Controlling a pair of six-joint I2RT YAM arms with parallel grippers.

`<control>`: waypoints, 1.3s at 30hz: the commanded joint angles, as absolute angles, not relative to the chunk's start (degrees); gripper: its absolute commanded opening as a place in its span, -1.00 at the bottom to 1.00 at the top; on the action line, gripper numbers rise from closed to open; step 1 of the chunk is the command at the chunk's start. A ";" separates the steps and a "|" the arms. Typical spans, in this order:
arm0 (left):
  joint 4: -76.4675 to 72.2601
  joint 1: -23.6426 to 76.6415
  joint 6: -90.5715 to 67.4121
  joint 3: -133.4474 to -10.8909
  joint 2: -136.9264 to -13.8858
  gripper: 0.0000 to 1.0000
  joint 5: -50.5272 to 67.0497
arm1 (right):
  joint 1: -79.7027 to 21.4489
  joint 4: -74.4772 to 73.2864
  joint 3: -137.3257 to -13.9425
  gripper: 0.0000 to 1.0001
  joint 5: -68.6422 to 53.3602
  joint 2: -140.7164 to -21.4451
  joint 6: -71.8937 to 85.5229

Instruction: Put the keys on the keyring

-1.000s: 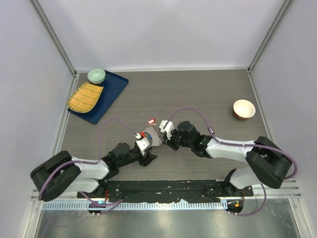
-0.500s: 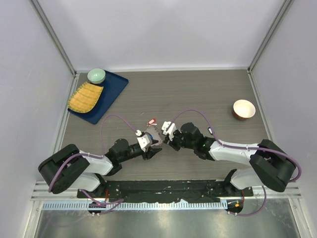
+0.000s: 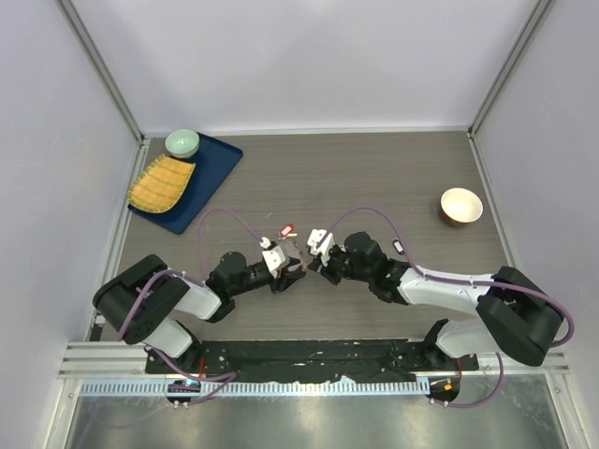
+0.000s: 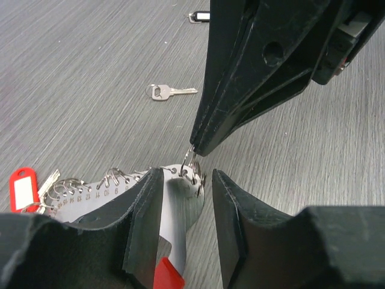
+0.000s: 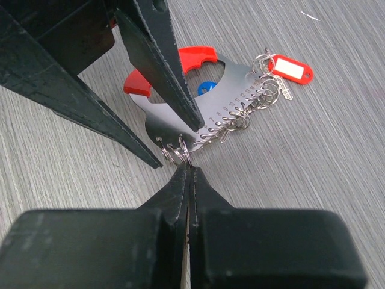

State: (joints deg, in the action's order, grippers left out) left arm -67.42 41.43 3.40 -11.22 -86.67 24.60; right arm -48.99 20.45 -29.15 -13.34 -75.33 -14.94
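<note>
The keyring (image 4: pixel 174 201) is a pale grey plate edged with small split rings, with a red tag (image 5: pixel 195 55) and a blue tag (image 5: pixel 206 88). My right gripper (image 5: pixel 187 167) is shut on one split ring (image 4: pixel 191 164) at the plate's end. My left gripper (image 4: pixel 187 174) straddles that same end with its jaws apart; the plate lies against the left finger (image 4: pixel 144 205), clear of the other. The red-headed key (image 5: pixel 290 67) hangs on a ring at the plate's far end. A plain silver key (image 4: pixel 171 91) lies loose on the table. From above, both grippers meet at the keyring (image 3: pixel 292 254).
A small black fob (image 4: pixel 198 16) lies beyond the silver key. A blue tray (image 3: pixel 211 173) at the back left carries a yellow mat (image 3: pixel 161 183) and a green bowl (image 3: pixel 182 142). A tan bowl (image 3: pixel 461 206) stands at the right.
My left arm has stretched forward along the table and its jaws have narrowed around the plate's end. The right gripper stayed shut on the ring and shifted slightly.
</note>
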 commanded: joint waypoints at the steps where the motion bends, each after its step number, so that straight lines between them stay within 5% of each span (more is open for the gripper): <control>1: -73.48 40.69 3.25 -13.45 -87.98 -0.17 27.33 | -48.95 24.70 -28.83 -0.99 -14.24 -73.65 -15.29; 10: -74.88 40.43 1.67 -14.06 -89.91 -0.23 28.83 | -48.96 24.96 -28.83 -0.99 -14.41 -73.74 -15.29; 30: -70.40 39.64 0.70 -13.80 -87.80 -0.74 26.90 | -48.96 27.68 -26.90 -0.99 -12.22 -71.10 -14.15; 34: -69.70 39.46 0.79 -13.71 -87.10 -1.00 26.54 | -48.87 28.12 -26.72 -0.99 -12.22 -71.02 -13.98; 39: -66.37 39.37 1.84 -13.36 -84.21 -1.00 25.49 | -48.96 28.30 -26.89 -0.98 -12.92 -71.19 -13.19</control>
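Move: The rings at the near corner of the keyring plate sit about 1 cm to the right of the left hand, at its height, between its half-open fingers. The right hand already pinches one thin ring there, with that corner some 1 cm to its left. From the left hand, the red tag is about 9 cm ahead and 4 cm left, the loose key roughly 5 cm ahead and 11 cm right, both some 4 cm lower. The left fingers close on the rings at the plate's corner and pinch them right beside the right fingertips, after the hand edges about 1 cm to the right, in towards them. With the grip nearly shut it rises about 1 cm. The right hand keeps its pinch on the thin ring and stays almost in place. ##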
